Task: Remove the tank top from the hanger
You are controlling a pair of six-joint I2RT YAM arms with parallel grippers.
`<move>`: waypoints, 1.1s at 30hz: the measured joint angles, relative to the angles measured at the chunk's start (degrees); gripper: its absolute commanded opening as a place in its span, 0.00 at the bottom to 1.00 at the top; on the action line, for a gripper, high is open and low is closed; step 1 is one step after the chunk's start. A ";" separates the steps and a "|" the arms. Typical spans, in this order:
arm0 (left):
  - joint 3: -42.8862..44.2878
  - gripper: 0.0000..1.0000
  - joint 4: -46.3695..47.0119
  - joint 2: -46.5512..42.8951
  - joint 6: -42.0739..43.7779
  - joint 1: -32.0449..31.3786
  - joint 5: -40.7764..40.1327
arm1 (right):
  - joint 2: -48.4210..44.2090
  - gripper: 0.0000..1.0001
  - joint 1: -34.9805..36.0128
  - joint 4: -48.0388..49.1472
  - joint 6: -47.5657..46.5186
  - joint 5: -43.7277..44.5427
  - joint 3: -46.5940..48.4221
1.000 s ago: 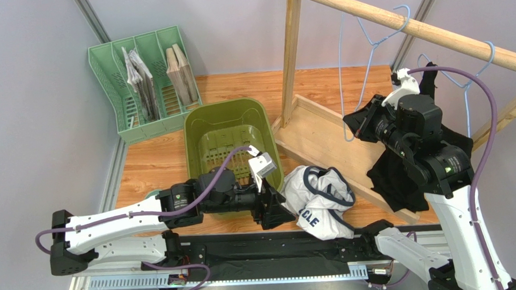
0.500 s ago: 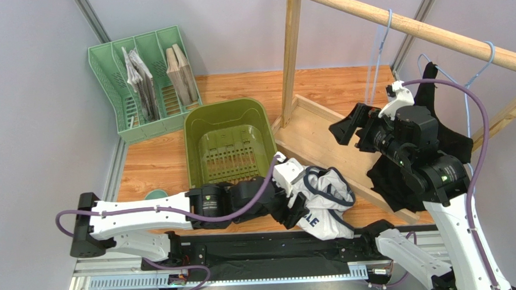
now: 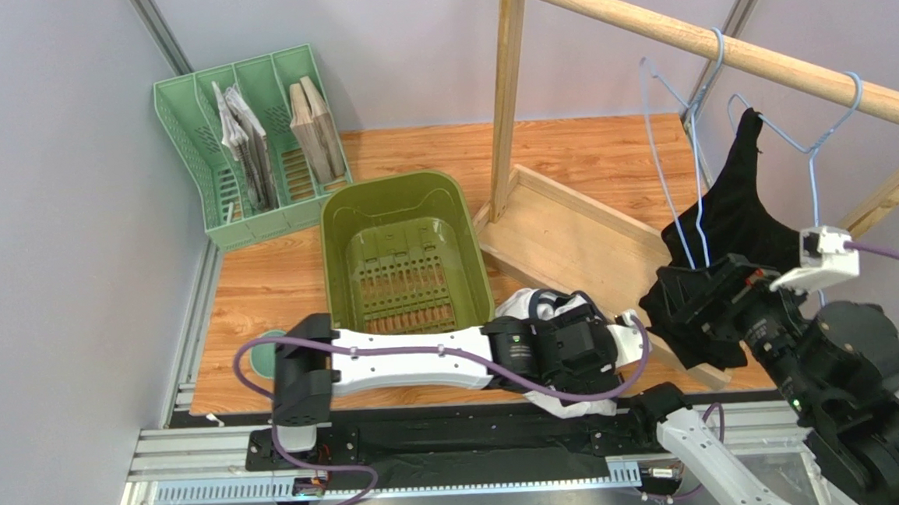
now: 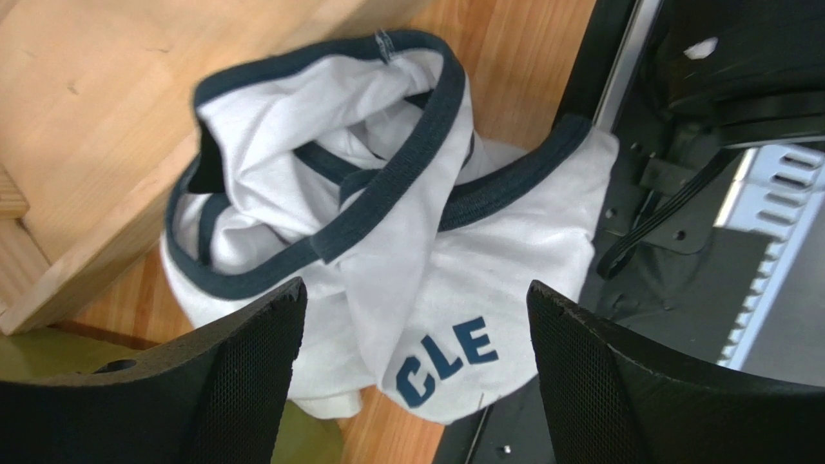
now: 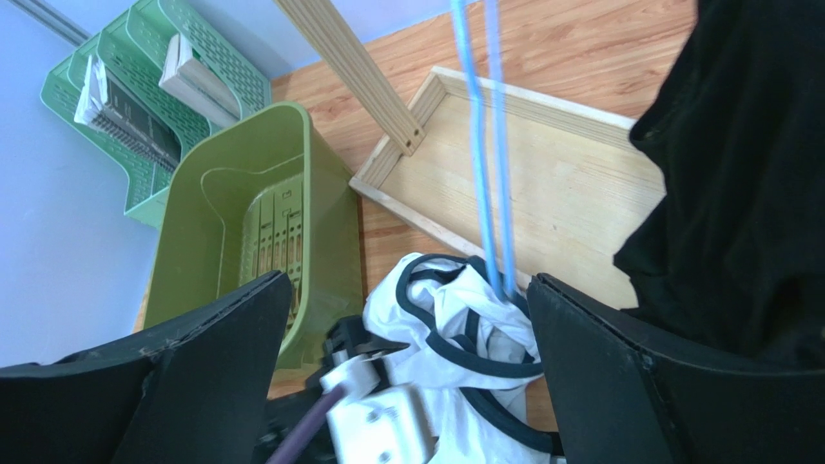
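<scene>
The white tank top point(image 4: 387, 203), navy-trimmed and lettered "CLE", lies crumpled on the table's near edge against the wooden rack base. My left gripper point(image 4: 414, 287) hovers open just above it, its jaws on either side of the cloth without touching. In the top view the left arm covers most of the tank top point(image 3: 536, 303). The bare blue hanger point(image 3: 677, 157) dangles from the wooden rail point(image 3: 639, 18). My right gripper point(image 5: 409, 278) is open and empty, low at the near right, with the hanger's wires point(image 5: 489, 145) in front of it.
A black garment point(image 3: 736, 217) hangs on a second blue hanger point(image 3: 814, 148) to the right. The olive basket point(image 3: 399, 203) stands left of the rack's wooden base tray point(image 3: 559, 240). A green file rack point(image 3: 254, 142) with papers sits at the back left.
My right gripper opened, let go of the blue hanger and drew back toward the near right; the hanger swung back under the rail. My left arm reached right over the tank top and opened wider.
</scene>
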 measured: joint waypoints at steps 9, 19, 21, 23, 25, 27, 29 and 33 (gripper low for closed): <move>5.25 0.88 -7.15 12.70 4.09 3.56 1.11 | -5.14 1.00 0.00 -6.29 0.02 2.49 1.27; 4.81 0.88 -6.51 16.15 4.02 12.87 6.88 | -5.53 0.99 0.00 -6.69 0.04 2.27 -2.75; 5.35 0.86 -6.05 17.92 3.32 13.88 10.95 | -5.57 0.99 0.00 -6.69 0.04 2.21 -3.06; 5.73 0.83 -5.90 18.69 2.54 14.58 14.34 | -5.64 0.99 0.00 -6.67 0.07 2.08 -3.10; 5.90 0.76 -5.75 18.84 1.44 15.30 16.81 | -5.84 0.99 0.00 -6.67 0.07 2.01 -3.10; 5.90 0.68 -5.60 19.04 0.48 15.72 18.73 | -6.08 0.99 0.00 -6.67 0.07 1.92 -3.10; 5.77 0.54 -5.03 19.12 -0.42 15.91 20.76 | -6.38 0.99 0.00 -6.67 0.13 1.90 -3.10; 4.98 0.08 -3.39 19.10 -2.40 15.96 25.27 | -6.60 0.98 0.00 -6.62 0.52 1.55 -3.10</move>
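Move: The tank top lies crumpled on the table under the left hand, its middle about 5 cm ahead, 3 cm to the right and 14 cm below. The green basket's middle is some 20 cm ahead and 22 cm left of that hand; the wooden tray's middle is about 19 cm ahead and 12 cm right. From the right hand, the tank top lies level with it, roughly 12 cm left and 36 cm below. The left fingertips come down into the crumpled tank top and start closing on a dark-trimmed strap, going from wide open to about a third. To get there the hand sinks some 13 cm while reaching about 8 cm forward, then eases back 2–3 cm as its fingers tip steeper, by about 25 degrees. The right hand, empty and open, backs off from the released hanger and sinks about 3 cm, then waits. ##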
